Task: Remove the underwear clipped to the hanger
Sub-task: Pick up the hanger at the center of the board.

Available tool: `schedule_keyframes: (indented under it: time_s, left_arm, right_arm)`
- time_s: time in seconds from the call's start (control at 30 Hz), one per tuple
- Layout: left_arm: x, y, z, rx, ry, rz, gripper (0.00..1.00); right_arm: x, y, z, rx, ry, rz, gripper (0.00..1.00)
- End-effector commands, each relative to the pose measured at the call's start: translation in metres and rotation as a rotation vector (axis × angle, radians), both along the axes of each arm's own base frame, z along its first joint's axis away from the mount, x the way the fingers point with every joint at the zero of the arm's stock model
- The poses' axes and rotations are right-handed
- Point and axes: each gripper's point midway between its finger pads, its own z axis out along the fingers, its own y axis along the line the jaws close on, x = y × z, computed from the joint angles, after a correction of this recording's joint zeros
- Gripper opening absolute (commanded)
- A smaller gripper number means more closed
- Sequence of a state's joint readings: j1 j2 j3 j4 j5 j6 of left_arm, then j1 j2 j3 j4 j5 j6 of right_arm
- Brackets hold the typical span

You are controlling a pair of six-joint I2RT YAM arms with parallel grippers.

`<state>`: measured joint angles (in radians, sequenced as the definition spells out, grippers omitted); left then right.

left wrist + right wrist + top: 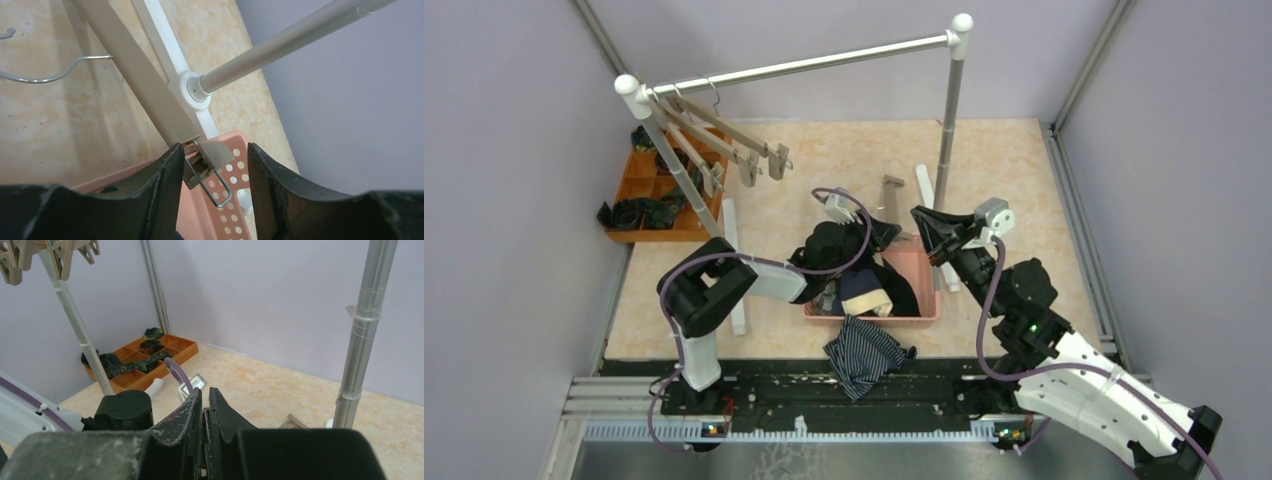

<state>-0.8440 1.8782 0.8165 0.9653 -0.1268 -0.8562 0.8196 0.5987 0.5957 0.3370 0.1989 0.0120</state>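
Observation:
A beige wooden hanger [145,85] lies behind the pink basket [235,172], its near end over the rim. Its end clip [207,165] sits between the open fingers of my left gripper [215,155], close against the left finger, with no cloth showing in it. In the top view my left gripper [881,232] hovers over the basket's back edge [924,318]. Black and navy underwear [864,290] lie heaped in the basket. Navy white-striped underwear [864,355] lies in front of it. My right gripper [921,218] [205,400] is shut beside the basket's right back corner, nothing visible in it.
The clothes rack's rail [824,62] and right pole [946,120] stand behind the basket. Several bare beige hangers [724,140] hang at the rail's left end. An orange divided tray [639,190] with dark rolled bundles sits at the back left. Lavender-grey walls close both sides.

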Motion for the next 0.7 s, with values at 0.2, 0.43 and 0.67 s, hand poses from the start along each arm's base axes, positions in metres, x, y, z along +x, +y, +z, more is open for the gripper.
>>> schedule_keyframes:
  time_s: [0.2, 0.43, 0.67]
  left_arm:
    - [0.006, -0.020, 0.012, -0.030, -0.037, -0.061, 0.44]
    - [-0.001, -0.021, 0.008, -0.037, -0.013, -0.082, 0.43]
    - [-0.005, -0.025, 0.005, -0.043, -0.001, -0.099, 0.25]
  right_arm:
    - [-0.002, -0.003, 0.014, 0.059, -0.038, 0.005, 0.13]
    - [-0.004, -0.006, 0.017, 0.072, -0.047, 0.001, 0.15]
    - [-0.007, -0.011, 0.020, 0.093, -0.060, -0.004, 0.16]
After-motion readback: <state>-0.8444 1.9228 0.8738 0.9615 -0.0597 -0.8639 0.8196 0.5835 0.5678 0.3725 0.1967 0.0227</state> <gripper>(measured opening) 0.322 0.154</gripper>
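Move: The near clip of the hanger lies just ahead of the left fingertips, some 2 cm to the right, about 1 cm lower and level fore and aft. The hanger's bar runs on forward, its middle roughly 7 cm ahead, 1 cm right and 4 cm lower. The pink basket's middle is about 8 cm back and 5 cm left, the rack's right foot around 8 cm ahead and 9 cm right, both well below. From the right hand, the clip is some 11 cm ahead, 7 cm left and 25 cm down. The left fingers narrow around the hanger's near clip, from a bit over half open to about a third, with the clip's edge filling the gap between them; whether both pads already bear on it can't be told. As they close, the hand slides about 2 cm to its right onto the clip, with a small rise and forward bulge that it takes back, and the wrist turns barely clockwise. ##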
